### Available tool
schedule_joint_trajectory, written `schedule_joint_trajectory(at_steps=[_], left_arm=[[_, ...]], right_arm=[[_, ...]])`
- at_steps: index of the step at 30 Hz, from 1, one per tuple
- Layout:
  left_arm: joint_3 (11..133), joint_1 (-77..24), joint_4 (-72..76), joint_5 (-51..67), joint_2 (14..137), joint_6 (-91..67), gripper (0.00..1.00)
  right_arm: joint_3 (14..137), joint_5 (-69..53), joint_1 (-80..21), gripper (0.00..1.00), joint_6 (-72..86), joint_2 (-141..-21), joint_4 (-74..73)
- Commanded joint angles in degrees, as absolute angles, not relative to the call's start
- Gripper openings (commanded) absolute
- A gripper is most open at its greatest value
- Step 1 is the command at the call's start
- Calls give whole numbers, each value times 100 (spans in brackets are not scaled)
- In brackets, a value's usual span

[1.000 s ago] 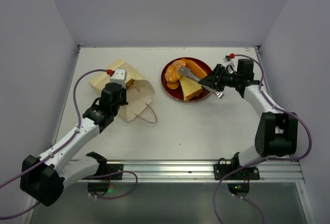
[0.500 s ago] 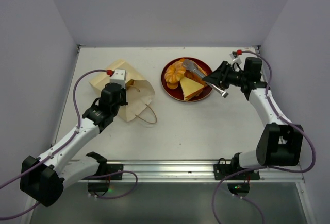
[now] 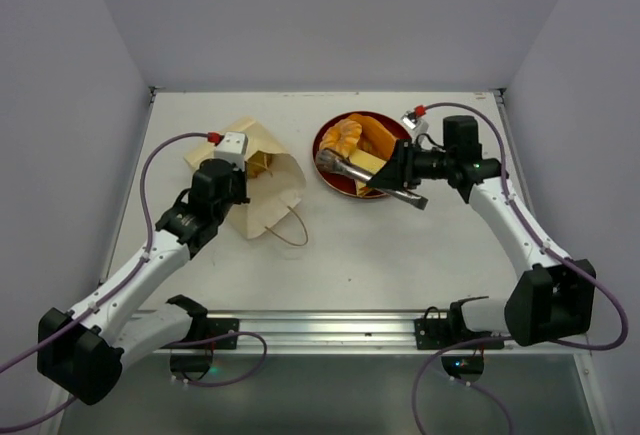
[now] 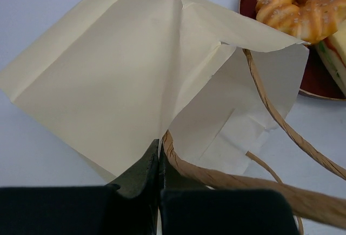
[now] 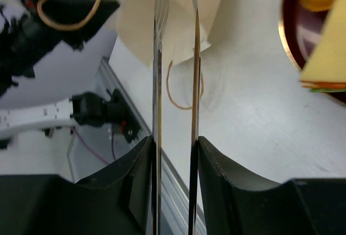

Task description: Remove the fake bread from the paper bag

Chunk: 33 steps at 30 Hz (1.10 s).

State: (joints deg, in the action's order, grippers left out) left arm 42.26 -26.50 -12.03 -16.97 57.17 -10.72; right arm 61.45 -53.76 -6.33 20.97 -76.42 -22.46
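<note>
The paper bag lies on its side at the left, mouth toward the red plate. Something yellow shows in its mouth. My left gripper is shut on the bag's rim beside a cord handle, as the left wrist view shows on the bag. My right gripper is shut on metal tongs, their empty tips at the plate's left edge, pointing at the bag. On the plate lie a ridged orange bun, an orange roll and a sandwich slice.
The right wrist view shows my right gripper, the tong arms slightly apart, the bag ahead, the plate's rim at the right and the metal rail along the table's near edge. Walls close in the table.
My right arm has swung the tongs from over the plate's right side leftward, tips now at its left edge toward the bag. My left gripper has shifted the bag slightly.
</note>
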Motion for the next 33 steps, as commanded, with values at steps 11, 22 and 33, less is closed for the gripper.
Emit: schedule_joint_trajectory(at_steps=[11, 22, 33], left_arm=[[5071, -2602, -1055, -1407, 6362, -1783, 0], [4949, -2610, -431, -1020, 6724, -2935, 0], [4430, -2610, 105, -1160, 6478, -3480, 0]], right_arm=[[6556, -5827, -1801, 36, 1160, -7198, -3410], [6135, -4414, -2478, 33, 3364, -8287, -945], [6214, -3349, -3041, 37, 5510, -9790, 729]])
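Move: From the right hand, which already holds the tongs, the paper bag's open mouth lies about 17 cm to the left, 4 cm farther out and some 13 cm lower. The plate of bread is some 14 cm ahead, 2 cm left and 20 cm below; the bag's hanging handle is roughly 14 cm left, 4 cm back and 18 cm down. For the left hand, gripping the rim, the mouth is about 5 cm right, 2 cm ahead and 8 cm below. Swinging the tongs off the plate side, the right hand draws back about 8 cm while going left, then turns forward again, still moving left and sinking some 8 cm, the wrist tipping down, to bring the tong tips into the bag's mouth. The left hand keeps its pinch on the rim beside the handle, carrying it about 5 cm right and a little forward with a brief lift midway, and rolls some 20 degrees, left side down. ##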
